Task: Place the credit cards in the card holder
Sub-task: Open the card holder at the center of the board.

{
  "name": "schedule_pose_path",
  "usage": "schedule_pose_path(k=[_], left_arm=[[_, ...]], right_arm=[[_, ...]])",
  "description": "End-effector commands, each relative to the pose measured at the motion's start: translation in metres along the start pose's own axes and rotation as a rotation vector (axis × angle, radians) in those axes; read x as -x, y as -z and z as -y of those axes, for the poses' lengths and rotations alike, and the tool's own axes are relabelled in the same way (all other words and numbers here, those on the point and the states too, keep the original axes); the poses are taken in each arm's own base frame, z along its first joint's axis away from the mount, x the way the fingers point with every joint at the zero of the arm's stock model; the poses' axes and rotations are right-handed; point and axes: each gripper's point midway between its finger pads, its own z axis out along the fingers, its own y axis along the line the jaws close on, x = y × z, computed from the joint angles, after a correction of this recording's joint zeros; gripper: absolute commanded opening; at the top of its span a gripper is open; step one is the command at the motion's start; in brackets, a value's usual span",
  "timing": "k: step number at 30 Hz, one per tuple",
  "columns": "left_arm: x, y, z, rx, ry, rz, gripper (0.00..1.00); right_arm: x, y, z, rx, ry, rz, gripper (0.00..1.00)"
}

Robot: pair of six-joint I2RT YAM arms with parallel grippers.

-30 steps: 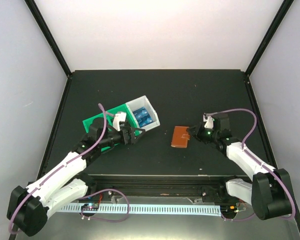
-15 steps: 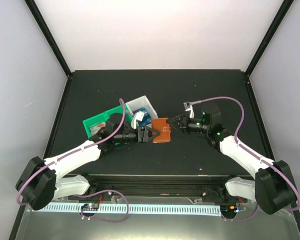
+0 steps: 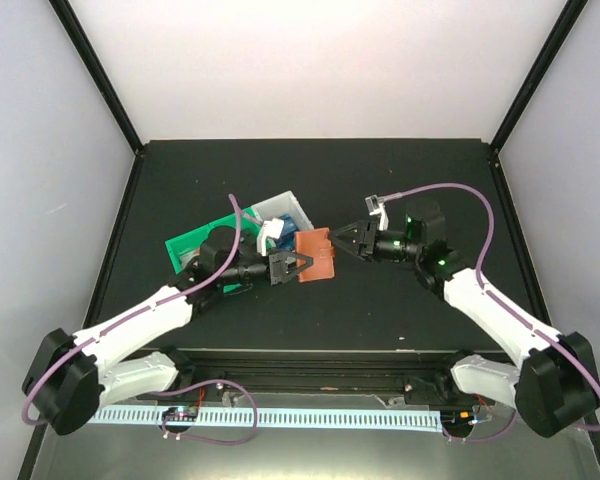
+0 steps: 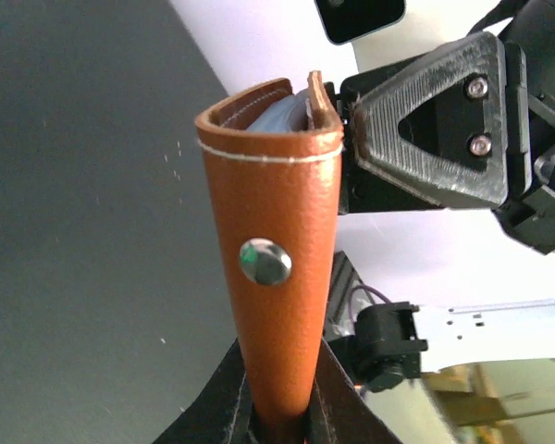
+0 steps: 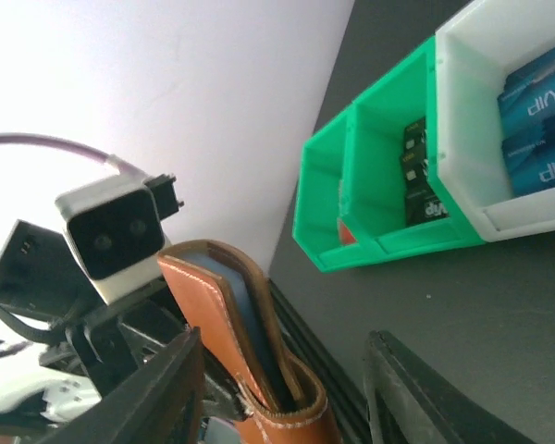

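The brown leather card holder hangs above the table between the two arms. My left gripper is shut on its left end. In the left wrist view the card holder stands pinched between my fingers, my left gripper at its lower end, snap stud facing the camera. My right gripper is open at the holder's right edge. In the right wrist view the card holder sits between my spread fingers, close to the left one, with my right gripper not touching it on the right. Blue credit cards lie in the tray's white end; black ones stand in a green bay.
The green-and-white tray lies on the dark table behind my left gripper, its white compartment toward the middle. A red card shows in the tray's far green bay. Black frame posts rise at the table's corners.
The right arm carried the card holder left from the table to the left gripper. The left gripper closed on it, and the right gripper has opened and let go.
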Motion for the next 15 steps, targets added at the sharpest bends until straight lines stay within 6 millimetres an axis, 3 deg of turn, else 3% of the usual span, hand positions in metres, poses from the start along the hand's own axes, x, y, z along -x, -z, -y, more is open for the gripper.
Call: schedule_pose_path(k=[1,4,11,15], left_arm=[[0.029,0.016,0.024,0.018,-0.345,0.135,0.02],[0.040,0.025,0.051,-0.017,-0.623,0.189,0.02],[0.072,0.045,0.102,0.019,-1.415,0.428,0.02],[0.065,0.040,0.113,0.001,-1.799,0.429,0.01]], right_arm=[[0.009,0.019,-0.022,-0.072,0.102,0.063,0.55],[0.009,0.032,-0.023,-0.127,0.055,0.106,0.68],[0.007,0.058,-0.060,-0.043,-0.157,0.195,0.77],[0.014,0.067,-0.082,0.020,-0.247,0.234,0.80]])
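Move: The card holder is already in the left hand's fingers, its middle some 2 cm right and 1 cm ahead of them. From the right hand, parted from it, its middle is about 4 cm left and 3 cm back. From the left hand, the white bin of blue cards is roughly 17 cm ahead, 4 cm left, and the black-card compartment 14 cm ahead, 14 cm left, both some 15 cm below. Left hand lifts the pinched card holder, rolling it some 70 degrees; right rises about 7 cm, withdrawing rightward, opening wider. ##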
